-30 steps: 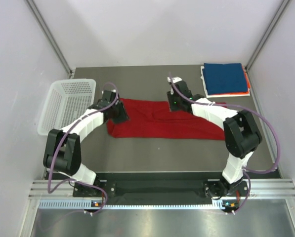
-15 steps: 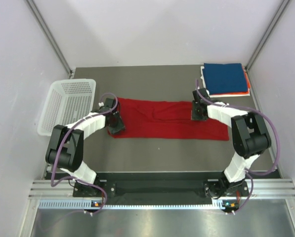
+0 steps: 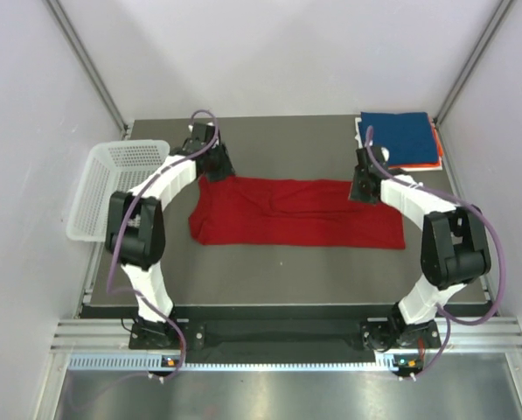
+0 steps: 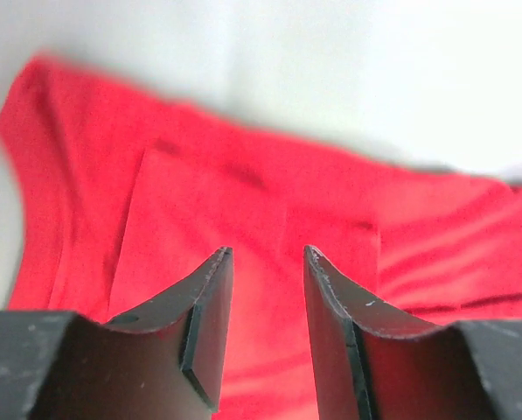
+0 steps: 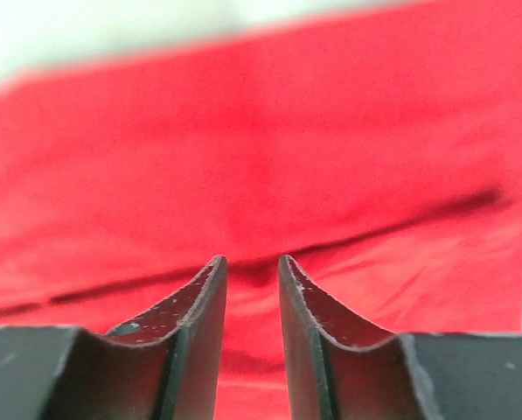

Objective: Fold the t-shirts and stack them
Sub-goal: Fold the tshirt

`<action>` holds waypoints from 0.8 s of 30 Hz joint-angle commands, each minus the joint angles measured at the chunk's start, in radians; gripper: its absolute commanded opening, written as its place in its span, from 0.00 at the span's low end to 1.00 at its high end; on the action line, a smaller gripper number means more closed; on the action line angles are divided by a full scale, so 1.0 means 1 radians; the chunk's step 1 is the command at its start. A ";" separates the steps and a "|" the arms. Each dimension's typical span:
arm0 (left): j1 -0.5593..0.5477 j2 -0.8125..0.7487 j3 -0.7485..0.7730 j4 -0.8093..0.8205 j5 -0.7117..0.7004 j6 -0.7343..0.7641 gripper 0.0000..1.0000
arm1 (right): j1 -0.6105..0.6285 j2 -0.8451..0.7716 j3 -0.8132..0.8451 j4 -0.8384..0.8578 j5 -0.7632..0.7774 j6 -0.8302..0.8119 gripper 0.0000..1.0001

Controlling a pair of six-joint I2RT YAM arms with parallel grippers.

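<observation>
A large bright red t-shirt (image 3: 295, 213) lies folded into a long flat strip across the middle of the table. My left gripper (image 3: 211, 168) hovers at its far left corner, jaws open and empty, with red cloth (image 4: 243, 201) showing below the gap of the gripper (image 4: 265, 252). My right gripper (image 3: 363, 185) hovers at the shirt's far right corner, jaws slightly open and empty over the red cloth (image 5: 269, 157); the gripper (image 5: 252, 259) holds nothing. A folded dark blue shirt (image 3: 401, 138) tops a stack at the back right, with an orange one (image 3: 436, 161) and a white one (image 3: 359, 138) showing at its edges.
A white mesh basket (image 3: 112, 188) stands at the table's left edge, close to my left arm. Grey walls close in the table at the left, back and right. The folded stack sits just behind my right gripper.
Both grippers have moved toward the shirt's far corners, the left one away from the near-left part, the right one rightward along the far edge. The shirt lies flatter.
</observation>
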 commanded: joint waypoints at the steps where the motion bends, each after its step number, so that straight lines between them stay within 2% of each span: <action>1: 0.013 0.135 0.137 0.011 0.036 0.074 0.43 | -0.072 -0.012 0.080 0.007 -0.011 -0.013 0.30; 5: 0.028 0.301 0.258 -0.011 0.053 0.088 0.43 | -0.173 0.038 0.114 0.034 -0.051 -0.036 0.22; 8: 0.039 0.359 0.297 -0.006 0.067 0.068 0.42 | -0.240 0.075 0.139 0.051 -0.056 -0.043 0.18; 16: 0.056 0.416 0.289 -0.061 -0.059 0.036 0.42 | -0.392 0.212 0.117 0.053 0.003 -0.017 0.11; 24: 0.071 0.428 0.242 -0.075 -0.153 0.008 0.42 | -0.466 0.189 0.021 0.086 0.107 0.059 0.06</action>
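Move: My right hand is above the folded red t-shirt. The shirt's right edge, where I'm heading, lies about 15 cm to this hand's right, 4 cm farther out and 5 cm below. Its far right corner is 5 cm beyond that spot, and the folded stack is some 28 cm ahead and 17 cm right. From my left hand the t-shirt's far edge is 7 cm ahead and 9 cm below, its far left corner 8 ahead and 10 left; the basket's middle is roughly 42 cm left. I sweep my right hand about 16 cm to the right over the t-shirt, rising slightly, then sinking to its right edge, turning clockwise some 25 degrees and closing the fingers from a third open to nearly shut. My left hand dips forward and down, about 8 cm lower, bringing its part-open fingertips onto the shirt's far edge, then eases slightly left. ##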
